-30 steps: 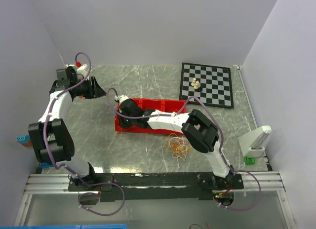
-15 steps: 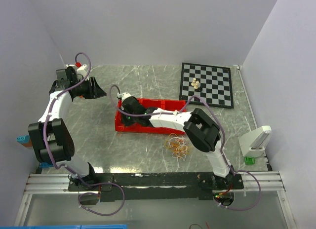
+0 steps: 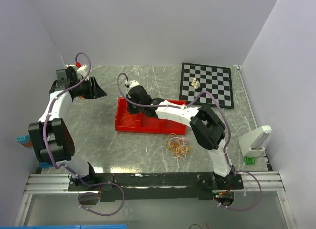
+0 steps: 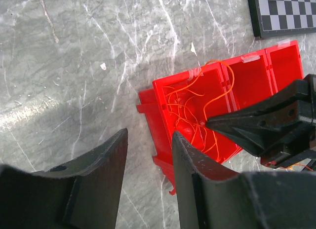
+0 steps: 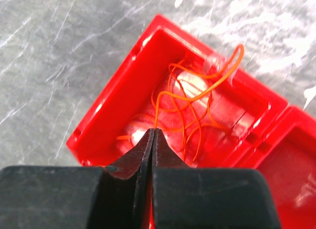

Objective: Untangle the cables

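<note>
Thin orange cables [image 5: 197, 95] lie in loose loops in the end compartment of a red bin [image 5: 106, 103]. My right gripper [image 5: 153, 132] hangs above that compartment, its jaws shut on one orange strand that rises to the tips. From above, the right gripper [image 3: 131, 108] sits over the red bin's [image 3: 148, 124] left end. A second clump of orange, yellow and white cables [image 3: 177, 146] lies on the table in front of the bin. My left gripper [image 4: 149, 135] hovers open and empty over bare table, left of the bin [image 4: 160, 108].
A chessboard [image 3: 207, 86] with a few pale pieces [image 3: 196, 83] lies at the back right. A white device [image 3: 254, 142] and a small green object [image 3: 249, 160] stand at the right edge. The bin's other compartments [image 4: 284, 61] extend to the right.
My right gripper has closed on an orange strand in the bin and lifted back toward the far side. The left arm has hardly moved.
</note>
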`<action>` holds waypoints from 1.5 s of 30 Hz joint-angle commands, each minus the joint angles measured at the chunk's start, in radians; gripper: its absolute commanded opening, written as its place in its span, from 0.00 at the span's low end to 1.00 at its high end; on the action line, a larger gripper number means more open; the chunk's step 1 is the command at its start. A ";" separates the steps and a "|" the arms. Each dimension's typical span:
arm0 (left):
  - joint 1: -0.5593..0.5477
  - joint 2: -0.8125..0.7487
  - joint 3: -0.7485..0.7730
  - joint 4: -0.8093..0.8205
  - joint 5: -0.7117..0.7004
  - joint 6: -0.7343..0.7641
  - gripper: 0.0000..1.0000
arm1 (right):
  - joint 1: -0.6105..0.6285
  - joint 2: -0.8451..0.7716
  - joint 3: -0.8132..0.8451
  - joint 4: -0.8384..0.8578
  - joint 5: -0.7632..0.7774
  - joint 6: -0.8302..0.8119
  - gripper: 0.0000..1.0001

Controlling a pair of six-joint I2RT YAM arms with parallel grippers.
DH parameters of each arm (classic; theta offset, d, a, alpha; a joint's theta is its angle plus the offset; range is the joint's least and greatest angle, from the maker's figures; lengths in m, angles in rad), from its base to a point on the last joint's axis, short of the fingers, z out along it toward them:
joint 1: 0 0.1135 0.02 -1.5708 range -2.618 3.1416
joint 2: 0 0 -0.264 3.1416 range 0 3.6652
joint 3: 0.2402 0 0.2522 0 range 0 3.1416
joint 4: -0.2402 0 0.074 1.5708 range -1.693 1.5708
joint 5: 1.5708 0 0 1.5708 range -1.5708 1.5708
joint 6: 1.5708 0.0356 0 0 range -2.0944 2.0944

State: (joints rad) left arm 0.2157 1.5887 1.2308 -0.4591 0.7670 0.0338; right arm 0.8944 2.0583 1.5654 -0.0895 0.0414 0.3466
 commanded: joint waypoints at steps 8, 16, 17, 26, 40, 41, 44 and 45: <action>0.007 0.004 0.013 -0.003 0.041 0.014 0.46 | 0.061 0.095 0.111 -0.052 0.101 -0.074 0.00; 0.007 -0.021 0.016 -0.013 0.043 0.023 0.47 | 0.081 0.140 0.127 -0.082 0.087 -0.012 0.00; 0.007 -0.021 0.015 -0.015 0.045 0.021 0.47 | 0.081 0.149 0.130 -0.090 0.092 -0.006 0.00; 0.008 -0.022 0.029 -0.026 0.046 0.020 0.47 | 0.078 0.140 0.151 -0.144 0.094 0.018 0.07; 0.007 -0.035 0.056 -0.038 0.035 0.012 0.47 | 0.071 -0.102 0.076 -0.196 0.089 0.057 0.61; 0.007 -0.036 0.056 -0.036 0.040 0.009 0.48 | 0.067 -0.121 0.071 -0.206 0.098 0.060 0.61; -0.018 -0.048 0.038 -0.017 0.037 0.002 0.49 | 0.054 -0.203 0.010 -0.219 0.130 0.075 0.67; -0.045 -0.052 0.032 -0.009 0.022 0.002 0.49 | 0.045 -0.233 -0.026 -0.216 0.133 0.086 0.69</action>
State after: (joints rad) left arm 0.2146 1.5879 1.2495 -0.4980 0.7856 0.0372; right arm 0.9676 1.9614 1.6180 -0.2768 0.1287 0.4034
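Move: The left compartment of the red tray, where the orange cable held in the right gripper is to go, has its middle about 3 cm ahead, 2 cm left and 8 cm below the right hand. The middle compartment stands some 9 cm right and 3 cm ahead; the cable pile on the table lies roughly 23 cm right and 12 cm back. From the left hand, the left compartment is about 11 cm right, level, and 15 cm below. Lower the shut right gripper about 6 cm, easing back and a little left, to take the orange cable down into the tray's left compartment near its near wall. Open the fingers there to let go of the cable, then lift them, open, nearly straight up by about 10 cm. ##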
